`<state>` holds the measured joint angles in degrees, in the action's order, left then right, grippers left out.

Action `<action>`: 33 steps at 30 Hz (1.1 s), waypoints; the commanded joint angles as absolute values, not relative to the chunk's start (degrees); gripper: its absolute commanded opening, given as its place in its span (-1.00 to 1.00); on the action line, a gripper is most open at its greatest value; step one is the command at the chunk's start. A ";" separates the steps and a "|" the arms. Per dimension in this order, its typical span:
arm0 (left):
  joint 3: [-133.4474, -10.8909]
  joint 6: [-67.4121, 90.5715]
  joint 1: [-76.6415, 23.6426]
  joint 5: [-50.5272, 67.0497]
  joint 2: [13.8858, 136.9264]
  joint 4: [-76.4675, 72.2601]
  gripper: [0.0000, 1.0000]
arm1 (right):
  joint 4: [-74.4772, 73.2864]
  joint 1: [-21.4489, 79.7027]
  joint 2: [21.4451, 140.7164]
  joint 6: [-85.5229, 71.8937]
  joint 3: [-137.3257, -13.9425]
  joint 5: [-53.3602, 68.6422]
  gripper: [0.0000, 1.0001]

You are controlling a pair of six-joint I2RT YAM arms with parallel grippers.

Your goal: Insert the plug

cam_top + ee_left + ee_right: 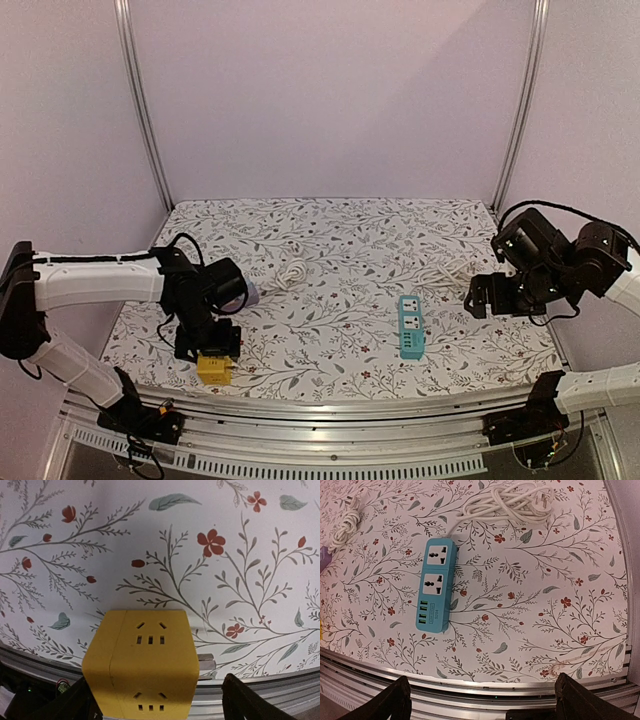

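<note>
A yellow cube adapter (pixel 145 665) with socket holes on its faces and grey metal prongs (pixel 205 663) on its right side lies at the table's front left edge (pixel 215 368). My left gripper (pixel 157 706) is open right over it (pixel 210 345). The cube lies between the fingers, close to the left one and apart from the right finger (pixel 250 700). A blue power strip (pixel 436 591) with two sockets and USB ports lies right of centre (pixel 410 326). My right gripper (pixel 482 706) (pixel 480 297) is open, empty and raised right of the strip.
The strip's white cable (pixel 510 502) lies coiled behind it (pixel 440 270), ending in a plug (pixel 546 500). Another white cable coil (pixel 292 272) lies mid-table and shows in the right wrist view (pixel 345 525). A purple object (pixel 250 293) sits by the left wrist. The metal front rail (pixel 480 687) runs along the near edge.
</note>
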<state>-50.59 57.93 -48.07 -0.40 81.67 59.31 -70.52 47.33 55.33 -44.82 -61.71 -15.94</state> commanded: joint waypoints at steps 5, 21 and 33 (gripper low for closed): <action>-49.10 57.92 -50.10 -1.76 79.12 60.85 0.67 | -71.22 47.02 54.60 -46.01 -60.44 -16.55 0.98; -48.69 57.63 -50.58 -3.39 80.32 57.14 -0.07 | -69.75 47.06 56.27 -46.05 -60.53 -15.50 0.97; -61.66 37.13 -56.19 -7.78 75.51 51.34 -0.54 | -67.15 47.03 56.98 -41.74 -63.39 -8.26 0.98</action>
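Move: The yellow plug sits low between the left hand's open fingers, nearer the left finger: its middle is about 1 cm back, 1 cm to the left and 1 cm below the hand point. The purple power strip lies roughly 18 cm ahead and 1 cm left of this hand; on it the pink plug is about 18 cm ahead, 2 cm left, and the blue plug 20 cm ahead, 3 cm right. From the right hand the yellow plug is some 55 cm left, 4 cm back and 15 cm lower. With its fingers still pointing down, the left hand eases about 1.5 cm back and as much to its left to centre on the yellow plug, then closes and pinches the plug between its two fingers while creeping slightly forward and right. It then speeds up, lifting the plug about 5 cm and carrying it right and forward, with the wrist turning clockwise and the fingertips tilting forward, each by 10 to 15 degrees. ##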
